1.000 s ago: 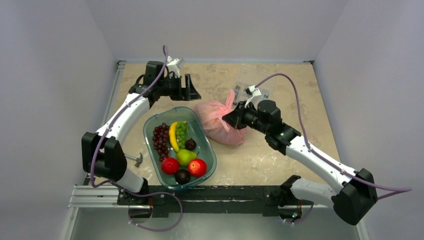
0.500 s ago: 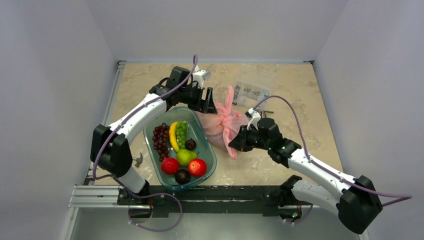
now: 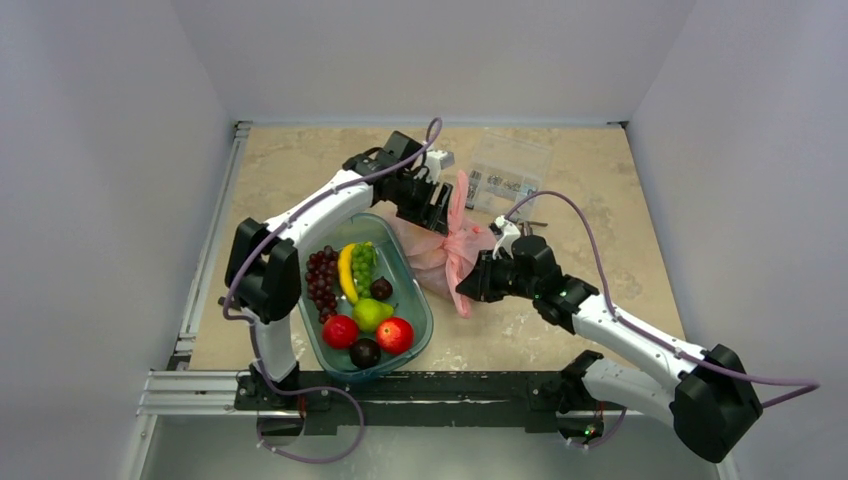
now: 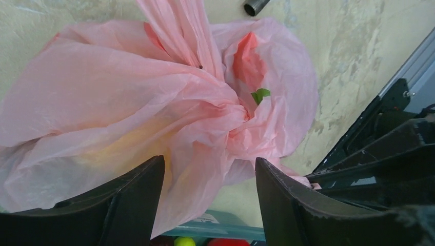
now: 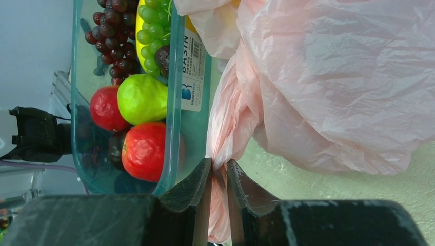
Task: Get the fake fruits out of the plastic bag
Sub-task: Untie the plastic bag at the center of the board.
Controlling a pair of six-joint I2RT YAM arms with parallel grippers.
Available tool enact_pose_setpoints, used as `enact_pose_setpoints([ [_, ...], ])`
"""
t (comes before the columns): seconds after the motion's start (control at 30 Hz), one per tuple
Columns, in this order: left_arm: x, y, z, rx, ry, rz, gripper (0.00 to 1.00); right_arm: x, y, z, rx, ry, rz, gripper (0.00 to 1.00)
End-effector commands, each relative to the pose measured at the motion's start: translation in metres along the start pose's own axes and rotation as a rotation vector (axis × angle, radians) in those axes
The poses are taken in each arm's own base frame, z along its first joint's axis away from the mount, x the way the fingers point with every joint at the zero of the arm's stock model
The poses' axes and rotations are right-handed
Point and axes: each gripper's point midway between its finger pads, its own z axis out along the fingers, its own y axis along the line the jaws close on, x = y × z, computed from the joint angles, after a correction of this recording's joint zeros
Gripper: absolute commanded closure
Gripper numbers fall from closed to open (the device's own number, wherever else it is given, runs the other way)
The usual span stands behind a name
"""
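The pink plastic bag (image 3: pixel 438 250) lies bunched on the table just right of the tray, its handles twisted together. The fake fruits are inside it: in the left wrist view only a green leaf (image 4: pixel 260 94) at the bag's mouth and a yellow tint (image 4: pixel 118 148) through the film show. My left gripper (image 3: pixel 434 198) hovers open over the bag's far side, a loose fold of the bag (image 4: pixel 154 102) hanging between its fingers. My right gripper (image 5: pixel 218 166) is shut on a twisted strip of the bag (image 5: pixel 333 77) at the near side, beside the tray wall.
A teal tray (image 3: pixel 418 292) holds grapes, a banana, a pear, apples and plums. A clear packet (image 3: pixel 510 165) of metal parts lies at the back right. A small metal tool (image 3: pixel 275 318) lies left of the tray. A metal rod's end (image 4: pixel 255 6) lies past the bag.
My left arm moved a little right from by the tray's far end to over the bag. My right gripper pulled its strip of the bag toward the near edge, then held still.
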Motion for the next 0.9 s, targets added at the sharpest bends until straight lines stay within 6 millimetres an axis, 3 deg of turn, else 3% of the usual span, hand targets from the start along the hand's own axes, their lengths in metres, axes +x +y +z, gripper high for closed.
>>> enact_pose_setpoints([
  [0.0,-0.001,-0.006,0.011,-0.046,0.03,0.092,0.37,-0.009,0.003,0.0,0.002,-0.035,0.004,0.83],
  [0.13,0.005,-0.009,0.025,-0.034,0.049,0.075,0.44,-0.011,0.003,0.001,0.006,-0.035,0.009,0.82],
  [0.2,0.008,-0.008,0.03,-0.039,0.063,0.065,0.52,-0.013,0.003,0.001,0.015,-0.037,0.008,0.81],
  [0.33,0.007,-0.012,0.029,-0.02,0.064,0.058,0.85,-0.019,0.0,0.0,0.049,-0.044,-0.003,0.77],
  [0.43,0.002,-0.016,0.023,-0.021,0.039,0.058,1.0,-0.027,-0.002,-0.004,0.089,-0.059,-0.017,0.72],
  [0.57,-0.002,-0.021,0.018,-0.011,0.012,0.049,1.0,-0.046,-0.006,-0.015,0.165,-0.117,-0.035,0.57],
  [0.7,-0.003,-0.027,0.018,0.022,0.009,0.025,1.0,-0.079,-0.008,-0.028,0.251,-0.213,-0.068,0.41],
  [0.87,-0.005,-0.033,0.015,0.047,0.007,0.013,1.0,-0.11,-0.011,-0.021,0.342,-0.231,-0.145,0.33],
])
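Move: The plastic bag's knot lies about 4 cm to the left gripper's right, 3 cm back and 4 cm below; the bag's upright ear stands about 5 cm ahead and 4 cm right, and the basin of fruit 14 cm back, 16 cm left, some 12 cm down. The right gripper already has the bag's near ear between its fingers; the knot is roughly 9 cm ahead and 1 cm left, near its height, the basin some 20 cm left. Lower the left gripper about 4 cm while easing it slightly right and back, then shut its fingers fully on the folded plastic beside the knot and keep them there. Once they close, open the right fingers wide to free the near ear; after a slight dip, lift that hand about 5 cm while carrying it equally far forward and a little right, towards the knot, turning some 15 degrees clockwise. ##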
